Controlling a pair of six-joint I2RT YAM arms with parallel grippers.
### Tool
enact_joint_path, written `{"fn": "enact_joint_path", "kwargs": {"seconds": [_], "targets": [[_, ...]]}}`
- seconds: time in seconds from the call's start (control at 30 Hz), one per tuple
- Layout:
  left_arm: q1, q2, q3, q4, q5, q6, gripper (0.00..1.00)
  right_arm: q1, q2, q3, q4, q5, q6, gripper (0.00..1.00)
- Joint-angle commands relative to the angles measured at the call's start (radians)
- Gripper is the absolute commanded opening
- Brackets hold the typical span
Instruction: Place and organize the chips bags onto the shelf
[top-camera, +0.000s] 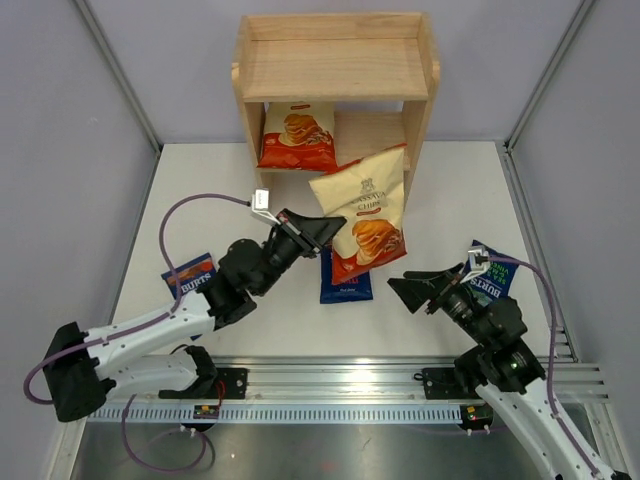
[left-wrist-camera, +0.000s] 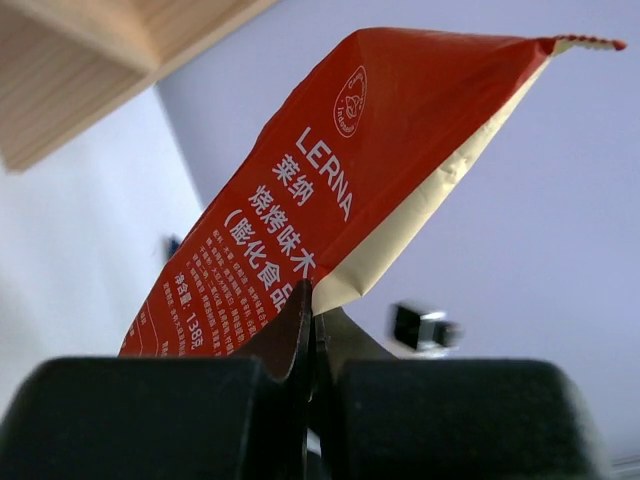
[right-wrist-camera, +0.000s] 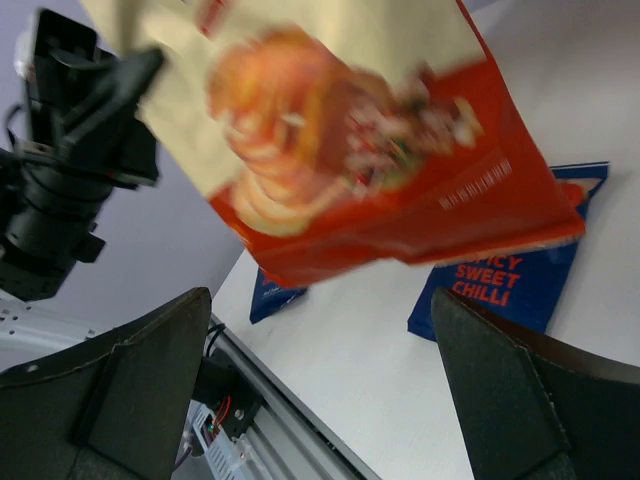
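Observation:
My left gripper (top-camera: 335, 232) is shut on the edge of a cream-and-red Cassava Chips bag (top-camera: 365, 210) and holds it in the air in front of the shelf's (top-camera: 335, 65) right side. In the left wrist view the bag's red back (left-wrist-camera: 280, 210) rises from my closed fingertips (left-wrist-camera: 300, 310). A second Cassava bag (top-camera: 297, 135) stands on the lower tier at the left. Three blue Burts bags lie on the table: one under the held bag (top-camera: 345, 285), one at the left (top-camera: 190, 272), one at the right (top-camera: 497, 275). My right gripper (top-camera: 410, 290) is open and empty, below the held bag (right-wrist-camera: 350, 150).
The shelf stands at the table's far edge, its top tier bare. Grey walls close in the left and right sides. An aluminium rail (top-camera: 340, 385) runs along the near edge. The right wrist view shows the "Spicy Sweet Chilli" bag (right-wrist-camera: 510, 270) and the left arm (right-wrist-camera: 70, 150).

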Motion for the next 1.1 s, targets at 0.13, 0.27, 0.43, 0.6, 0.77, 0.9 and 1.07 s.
{"fn": "enact_joint_path", "kwargs": {"seconds": [0.13, 0.27, 0.43, 0.6, 0.77, 0.9, 1.07], "targets": [[0.000, -0.220, 0.053, 0.060, -0.096, 0.039, 0.00, -0.001, 0.339, -0.176, 0.800, -0.284, 0.154, 0.99], [-0.002, -0.246, 0.055, 0.176, -0.022, 0.020, 0.00, 0.001, 0.582, -0.137, 1.156, -0.370, 0.199, 1.00], [-0.005, -0.235, 0.063, 0.265, 0.058, -0.037, 0.00, 0.003, 0.866, -0.126, 1.646, -0.399, 0.317, 0.99], [-0.006, -0.246, 0.011, 0.325, 0.044, -0.092, 0.00, 0.033, 0.906, -0.079, 1.747, -0.385, 0.299, 0.99], [-0.008, -0.234, -0.048, 0.414, 0.035, -0.165, 0.00, 0.042, 0.863, -0.013, 1.742, -0.347, 0.285, 0.99], [-0.008, -0.221, -0.080, 0.456, 0.029, -0.217, 0.00, 0.042, 0.860, 0.042, 1.739, -0.330, 0.308, 0.85], [-0.008, -0.250, -0.118, 0.427, -0.011, -0.237, 0.00, 0.042, 0.840, 0.061, 1.709, -0.264, 0.320, 0.71]]}}
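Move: The cassava chips bag is already pinched at its edge by the left gripper, its middle about 8 cm to the right, 3 cm ahead and level. From the open right gripper that middle is some 11 cm ahead, 8 cm left and 7 cm up. The chilli bag lies almost under the left gripper, 31 cm down, 1 cm back and 3 cm right. The shelved bag is roughly 22 cm ahead of the left gripper, 8 cm left, 10 cm lower. Keep the left gripper pinched on the cassava bag's edge and raise it about 12 cm, easing left and back while rolling its left side down some 30 degrees. Bring the open right gripper left towards the bag's red end, dipping first, then climbing well above its starting height; turn it counter-clockwise, tip its fingers up, and start closing them around that end. ##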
